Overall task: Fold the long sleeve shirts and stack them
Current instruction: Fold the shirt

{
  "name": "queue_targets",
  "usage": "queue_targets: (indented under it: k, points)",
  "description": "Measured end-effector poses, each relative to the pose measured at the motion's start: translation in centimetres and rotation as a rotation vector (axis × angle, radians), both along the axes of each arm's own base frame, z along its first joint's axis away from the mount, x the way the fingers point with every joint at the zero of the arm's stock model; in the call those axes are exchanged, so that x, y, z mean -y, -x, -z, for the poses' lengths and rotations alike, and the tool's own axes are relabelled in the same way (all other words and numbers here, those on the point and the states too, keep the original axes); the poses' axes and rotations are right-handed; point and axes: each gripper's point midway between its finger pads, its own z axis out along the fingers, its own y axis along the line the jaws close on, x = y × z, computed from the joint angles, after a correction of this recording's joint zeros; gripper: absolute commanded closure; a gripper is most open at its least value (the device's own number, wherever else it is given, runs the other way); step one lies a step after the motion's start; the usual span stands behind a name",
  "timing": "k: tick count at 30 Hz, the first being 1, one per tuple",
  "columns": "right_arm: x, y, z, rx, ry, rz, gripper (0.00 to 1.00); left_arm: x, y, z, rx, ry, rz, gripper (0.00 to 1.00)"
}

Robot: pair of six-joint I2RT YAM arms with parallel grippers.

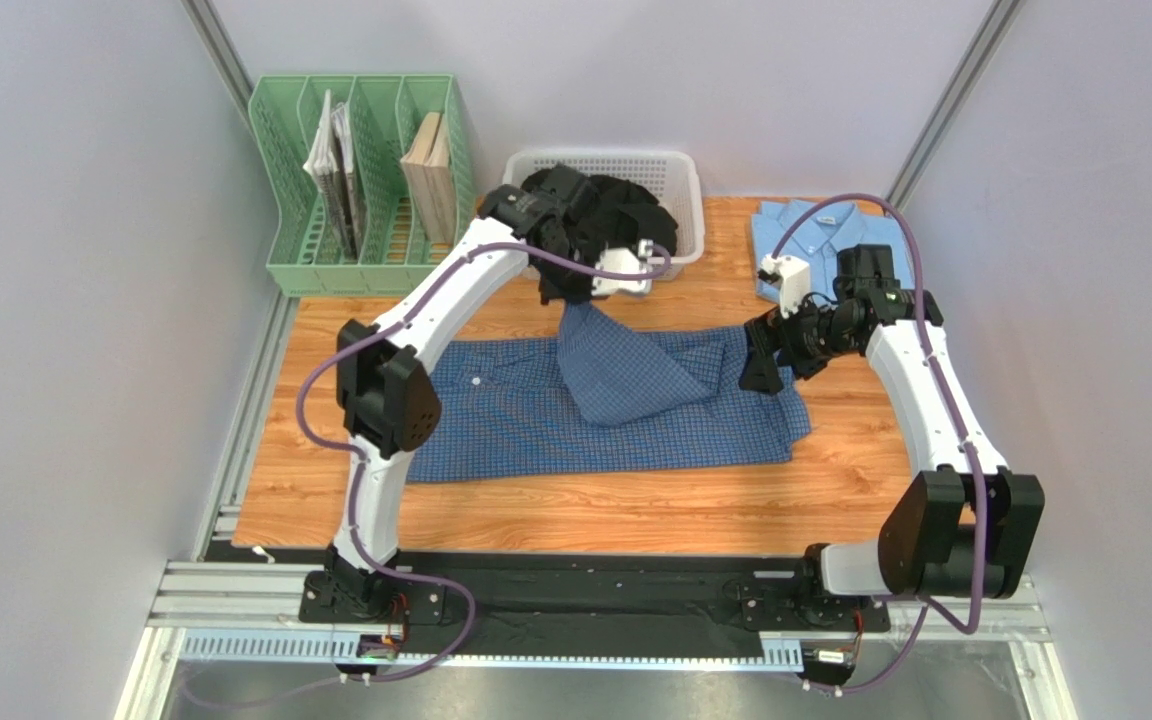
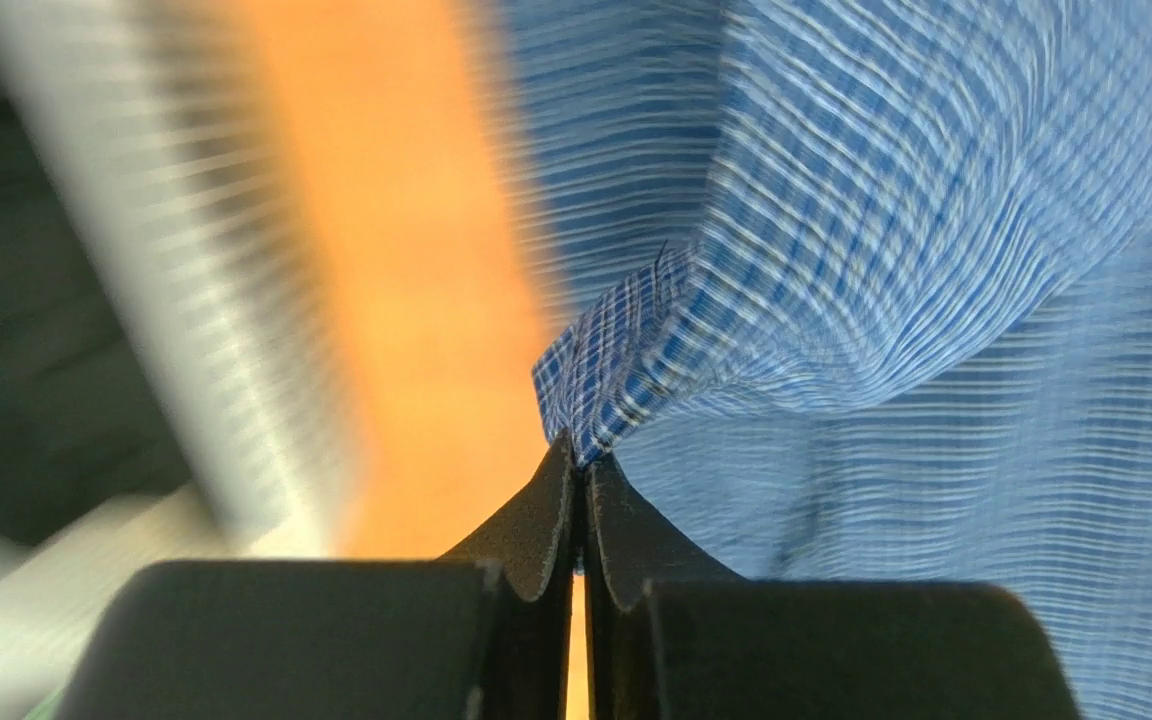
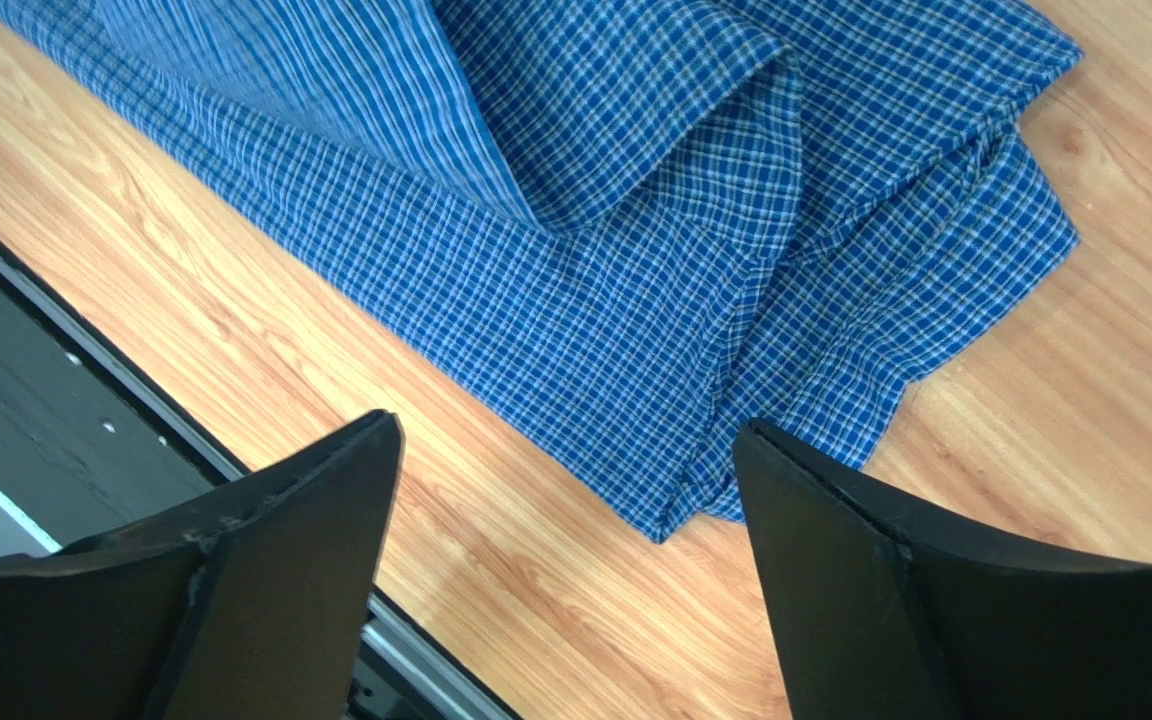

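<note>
The dark blue checked shirt (image 1: 537, 413) lies spread across the wooden table (image 1: 297, 480). My left gripper (image 1: 573, 294) is shut on a fold of it and holds that part raised near the shirt's far edge. In the left wrist view the jaws (image 2: 582, 453) are pinched on a corner of checked cloth (image 2: 838, 225). My right gripper (image 1: 760, 363) hovers open over the shirt's right end. Its fingers (image 3: 567, 435) stand wide apart above the table, with the shirt's corner (image 3: 687, 510) between and beyond them. The light blue shirt (image 1: 820, 237) lies folded at the back right.
A green file rack (image 1: 364, 180) with books stands at the back left. A white basket (image 1: 680, 165) holding dark clothes (image 1: 605, 203) sits behind the left gripper. A black rail (image 1: 597, 585) runs along the near table edge. Grey walls close both sides.
</note>
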Motion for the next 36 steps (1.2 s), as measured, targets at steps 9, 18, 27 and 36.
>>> queue_targets:
  k: [9,18,27,36]
  points:
    - [-0.3,-0.5,1.5,-0.083,-0.102,0.121,0.46,-1.2,-7.5,-14.3,0.524,0.135,-0.274,1.00]
    - [-1.4,-0.3,4.3,-0.196,-0.183,0.176,0.58,-0.7,-11.7,-19.8,0.843,0.192,-0.423,1.00]
    - [-2.1,-1.4,5.4,-0.224,-0.234,0.202,0.70,-3.4,-7.3,-12.0,0.715,0.097,-0.419,1.00]
    - [-4.4,-1.2,7.5,-0.211,-0.266,0.218,0.98,-5.6,-2.4,-9.7,0.616,0.123,-0.424,1.00]
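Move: The checked sleeve is already in my left hand's shut fingers, lifted clear. From that hand the folded checked shirt's middle lies about 14 cm back, 3 cm right and 9 cm down; the white basket some 14 cm ahead, 4 cm right, and the green rack about 16 cm ahead, 30 cm left. From my right hand the shirt's right end is level ahead, about 4 cm left and 9 cm down, with the light blue shirt some 15 cm ahead, 12 cm right. I toss the held sleeve up and out: my left hand rises about 20 cm and goes 12 cm forward towards the basket, fingers swinging outward, then comes back and down about 10 cm each while shifting left, keeping its pinch. Meanwhile my right hand sinks 7 or 8 cm towards the shirt's right end, edging left and nearly closing its fingers; whether they touch the cloth can't be seen. ##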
